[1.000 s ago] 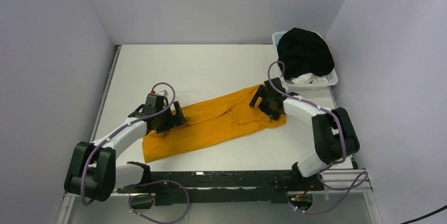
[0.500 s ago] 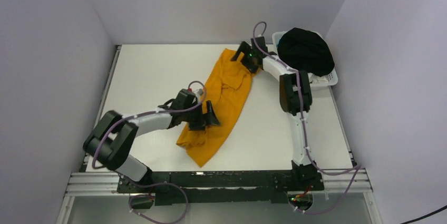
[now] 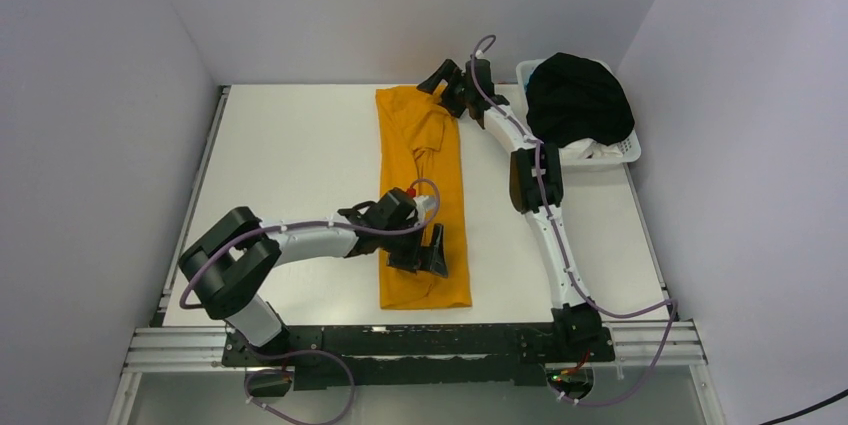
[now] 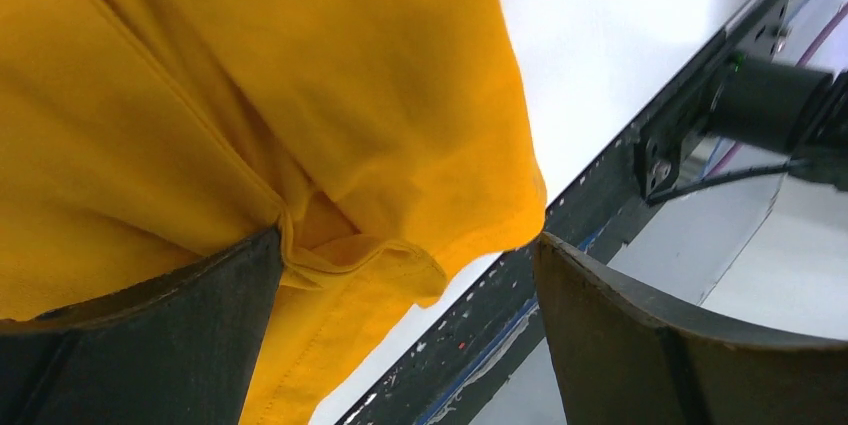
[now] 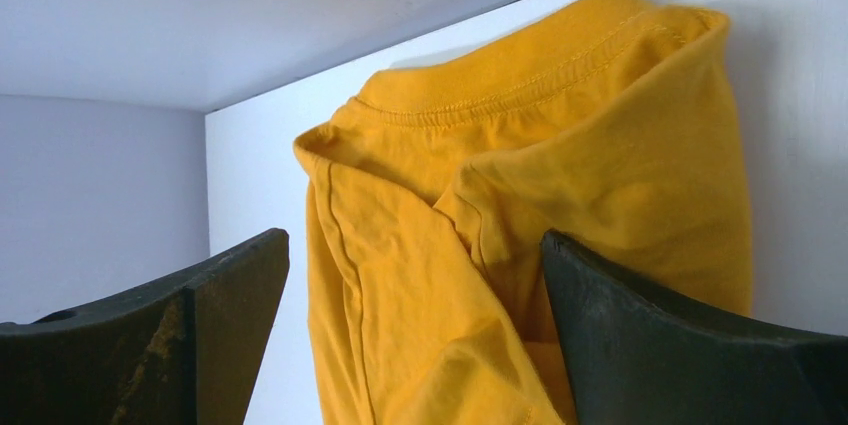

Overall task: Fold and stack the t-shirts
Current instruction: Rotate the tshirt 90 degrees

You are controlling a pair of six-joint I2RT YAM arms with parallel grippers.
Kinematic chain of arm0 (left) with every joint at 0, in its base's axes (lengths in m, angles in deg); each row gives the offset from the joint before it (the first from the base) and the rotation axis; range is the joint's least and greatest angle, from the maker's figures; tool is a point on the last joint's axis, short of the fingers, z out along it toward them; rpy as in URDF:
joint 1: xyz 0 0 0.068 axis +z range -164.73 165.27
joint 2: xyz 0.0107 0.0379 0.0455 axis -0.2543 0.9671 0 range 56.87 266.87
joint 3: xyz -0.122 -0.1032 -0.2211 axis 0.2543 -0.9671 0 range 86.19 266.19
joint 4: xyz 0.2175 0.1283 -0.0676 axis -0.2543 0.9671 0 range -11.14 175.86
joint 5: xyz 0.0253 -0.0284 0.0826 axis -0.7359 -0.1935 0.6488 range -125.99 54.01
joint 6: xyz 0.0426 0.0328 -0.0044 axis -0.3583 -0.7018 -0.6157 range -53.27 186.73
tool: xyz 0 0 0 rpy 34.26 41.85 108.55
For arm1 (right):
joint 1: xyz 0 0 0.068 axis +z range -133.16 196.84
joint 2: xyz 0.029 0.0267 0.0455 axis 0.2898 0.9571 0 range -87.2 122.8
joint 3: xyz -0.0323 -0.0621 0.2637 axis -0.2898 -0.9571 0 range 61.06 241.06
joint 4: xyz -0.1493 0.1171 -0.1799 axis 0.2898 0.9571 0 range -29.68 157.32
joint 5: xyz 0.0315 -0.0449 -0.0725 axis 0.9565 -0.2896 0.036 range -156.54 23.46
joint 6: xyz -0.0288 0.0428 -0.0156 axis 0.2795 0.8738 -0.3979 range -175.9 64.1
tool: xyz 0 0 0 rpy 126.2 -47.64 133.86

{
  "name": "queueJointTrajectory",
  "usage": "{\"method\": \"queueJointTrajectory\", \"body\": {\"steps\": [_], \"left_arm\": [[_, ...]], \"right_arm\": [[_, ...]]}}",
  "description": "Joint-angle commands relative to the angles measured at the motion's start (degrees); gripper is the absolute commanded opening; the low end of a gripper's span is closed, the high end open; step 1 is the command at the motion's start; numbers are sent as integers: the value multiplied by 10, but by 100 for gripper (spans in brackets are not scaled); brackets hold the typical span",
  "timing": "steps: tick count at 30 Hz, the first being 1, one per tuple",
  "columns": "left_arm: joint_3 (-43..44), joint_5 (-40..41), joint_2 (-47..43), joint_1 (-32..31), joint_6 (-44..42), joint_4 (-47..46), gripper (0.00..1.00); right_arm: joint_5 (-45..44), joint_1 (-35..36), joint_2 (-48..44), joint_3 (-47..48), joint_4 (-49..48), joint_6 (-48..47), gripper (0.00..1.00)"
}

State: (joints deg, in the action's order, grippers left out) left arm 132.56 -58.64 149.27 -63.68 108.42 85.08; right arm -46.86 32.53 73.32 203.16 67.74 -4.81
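Note:
A mustard-orange t-shirt [image 3: 422, 195], folded into a long strip, lies lengthwise on the white table, collar at the far end. My left gripper [image 3: 430, 251] hovers open over the shirt's near part; in the left wrist view the hem [image 4: 330, 275] sits between the spread fingers [image 4: 150, 345] of that gripper [image 4: 410, 275]. The right gripper [image 3: 440, 81] stands open at the far end, and its wrist view shows the collar [image 5: 520, 85] and a folded sleeve past the gripper [image 5: 415, 285]. A black t-shirt [image 3: 578, 100] is heaped on the basket.
The white plastic basket [image 3: 626, 151] stands at the far right corner, with pale cloth under the black heap. The back wall runs close behind the right gripper. A black rail [image 3: 430, 343] lines the table's near edge, just beyond the shirt's hem.
The orange shirt has swung from lying across the table to lying lengthwise. The right arm has stretched to the far edge. The left gripper has moved right and nearer.

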Motion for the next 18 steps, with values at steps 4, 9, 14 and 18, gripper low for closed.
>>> {"method": "queueJointTrajectory", "body": {"steps": [4, 9, 14, 18], "left_arm": [[-40, -27, -4, -48, -28, 30, 100], [31, 79, -31, -46, -47, 54, 99], [88, 164, -79, -42, -62, 103, 99], [54, 202, -158, -42, -58, 131, 99]], "right_arm": [[-10, 4, 25, -25, 7, -25, 100], [-9, 5, -32, -30, 25, -75, 100], [-15, 6, -141, -58, 62, -169, 100], [-47, 11, -273, -173, 80, -248, 100]]}}
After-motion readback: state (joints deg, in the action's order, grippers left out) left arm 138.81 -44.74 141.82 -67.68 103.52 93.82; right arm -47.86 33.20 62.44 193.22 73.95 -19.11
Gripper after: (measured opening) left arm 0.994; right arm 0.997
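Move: The t-shirt lies lengthwise under both hands, its middle about 20 cm ahead of the left hand and 2 cm to its left, just below fingertip height. From the right hand that middle is some 28 cm back and 3 cm left, slightly lower. The laundry basket stands roughly 28 cm to the right hand's right and 5 cm back, its middle some 4 cm higher. Left slips back, then rises 5 cm off the t-shirt; right draws back 3 cm and up, both open. ##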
